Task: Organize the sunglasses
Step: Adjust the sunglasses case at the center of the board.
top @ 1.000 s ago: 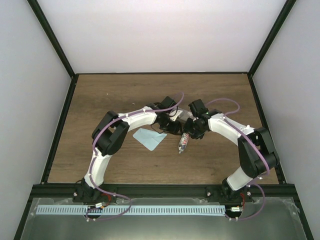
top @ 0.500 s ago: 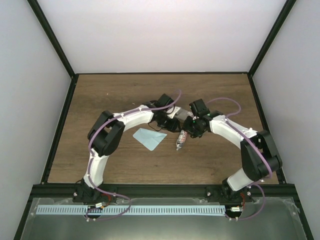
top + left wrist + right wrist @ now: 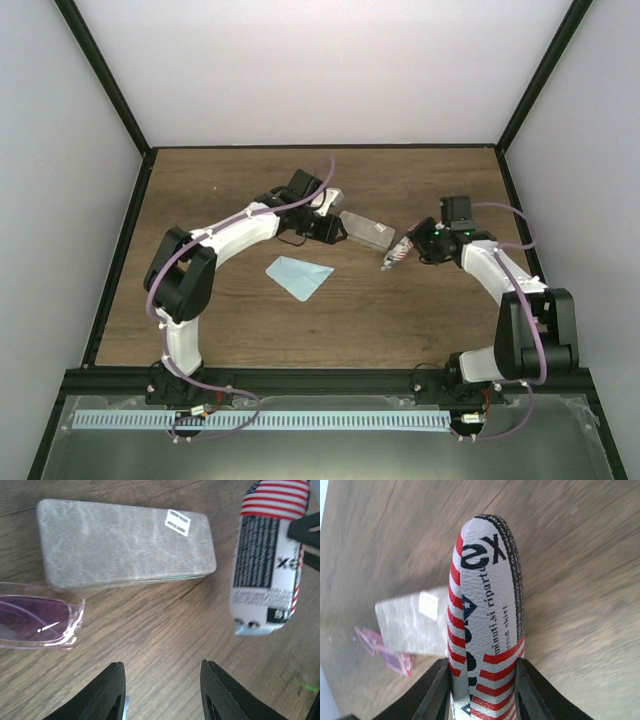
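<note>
A pair of sunglasses (image 3: 35, 622) with purple lenses in a clear pink frame lies on the wood at the left of the left wrist view, and shows blurred as sunglasses (image 3: 385, 653) in the right wrist view. Under the left arm in the top view they are hidden. My left gripper (image 3: 161, 663) (image 3: 335, 232) hovers open over bare wood, short of a grey case (image 3: 125, 545) (image 3: 365, 230). My right gripper (image 3: 481, 661) (image 3: 408, 248) is shut on a red-striped white case (image 3: 485, 610) (image 3: 392, 257), held off the table to the right of the grey case.
A light blue cloth (image 3: 298, 276) lies flat on the table (image 3: 230, 180) in front of the left arm. Black frame rails border the table on all sides, with white walls at the back, left and right.
My right arm has swung right with the striped case, away from the left gripper. The left arm has drawn back and left. The grey case now lies uncovered between them.
</note>
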Tool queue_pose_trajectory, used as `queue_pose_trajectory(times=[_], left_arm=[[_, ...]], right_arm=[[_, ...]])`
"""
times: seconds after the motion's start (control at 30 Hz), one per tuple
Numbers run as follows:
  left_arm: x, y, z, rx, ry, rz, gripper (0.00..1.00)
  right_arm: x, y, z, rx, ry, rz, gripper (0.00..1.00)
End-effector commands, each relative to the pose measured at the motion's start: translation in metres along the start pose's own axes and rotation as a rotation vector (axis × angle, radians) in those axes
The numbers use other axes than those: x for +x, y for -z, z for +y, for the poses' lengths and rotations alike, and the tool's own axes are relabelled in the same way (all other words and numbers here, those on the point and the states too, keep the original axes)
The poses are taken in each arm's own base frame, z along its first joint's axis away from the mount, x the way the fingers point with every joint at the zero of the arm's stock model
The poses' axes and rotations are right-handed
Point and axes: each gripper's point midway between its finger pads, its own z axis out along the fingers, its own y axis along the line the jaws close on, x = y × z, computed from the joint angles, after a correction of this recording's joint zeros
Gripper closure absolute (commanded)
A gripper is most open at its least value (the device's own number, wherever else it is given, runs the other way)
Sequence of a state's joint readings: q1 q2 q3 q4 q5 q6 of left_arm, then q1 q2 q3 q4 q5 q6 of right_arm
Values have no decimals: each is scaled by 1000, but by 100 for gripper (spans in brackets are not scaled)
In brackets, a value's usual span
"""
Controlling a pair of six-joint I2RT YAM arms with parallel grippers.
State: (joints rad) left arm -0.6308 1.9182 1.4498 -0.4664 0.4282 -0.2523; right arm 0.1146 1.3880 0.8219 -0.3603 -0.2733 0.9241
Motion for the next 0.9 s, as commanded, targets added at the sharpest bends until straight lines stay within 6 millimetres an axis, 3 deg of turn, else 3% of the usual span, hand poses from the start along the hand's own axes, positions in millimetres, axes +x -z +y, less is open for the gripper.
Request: queue_pose_trajectory(times=[0.0,0.1,0.2,0.33,0.63,0.77,0.87], left_arm=[[-1,2,16,0,25,-4,57],[-5,4,20,15,42,-9,57],[-8,6,25,25,59,-14,57],[-10,13,33,34,81,-24,57],[-10,10,27,93,105,-22,57],[-10,9,27,99,111,-21,57],[-8,7,28,105,117,-17,57]], right_arm=[[-39,-1,-1,-58,10,-68,99],[-53,-23,-19,-6,34,-57,99],[-54,-45,-35,-7,42,-14,99],[-55,-47,-54,41,23,-23,96],[-51,-21,-87,246,31,-52,44],[-50,-9,-86,260,42,-68,30],[-48,-3,-85,263,45,-63,26]])
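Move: The right hand still holds the striped sunglasses case in the air. The bare spot where it goes is about 3 cm to this hand's right, 1 cm ahead and 7 cm below. The grey case stands some 12 cm to the hand's left and 3 cm farther out, and the purple sunglasses about 23 cm left, 3 cm out. From the empty left hand the spot is roughly 22 cm right, level ahead, 9 cm down. Forward, right and down, some 4–5 cm each way, the right hand carries the striped case away from the grey case to the bare wood, pauses, then opens its fingers widely and draws back and right about 4 cm with a slight tilt, ending a little lower. The left hand, half open and empty, eases about 3 cm left and forward, away from the grey case. ##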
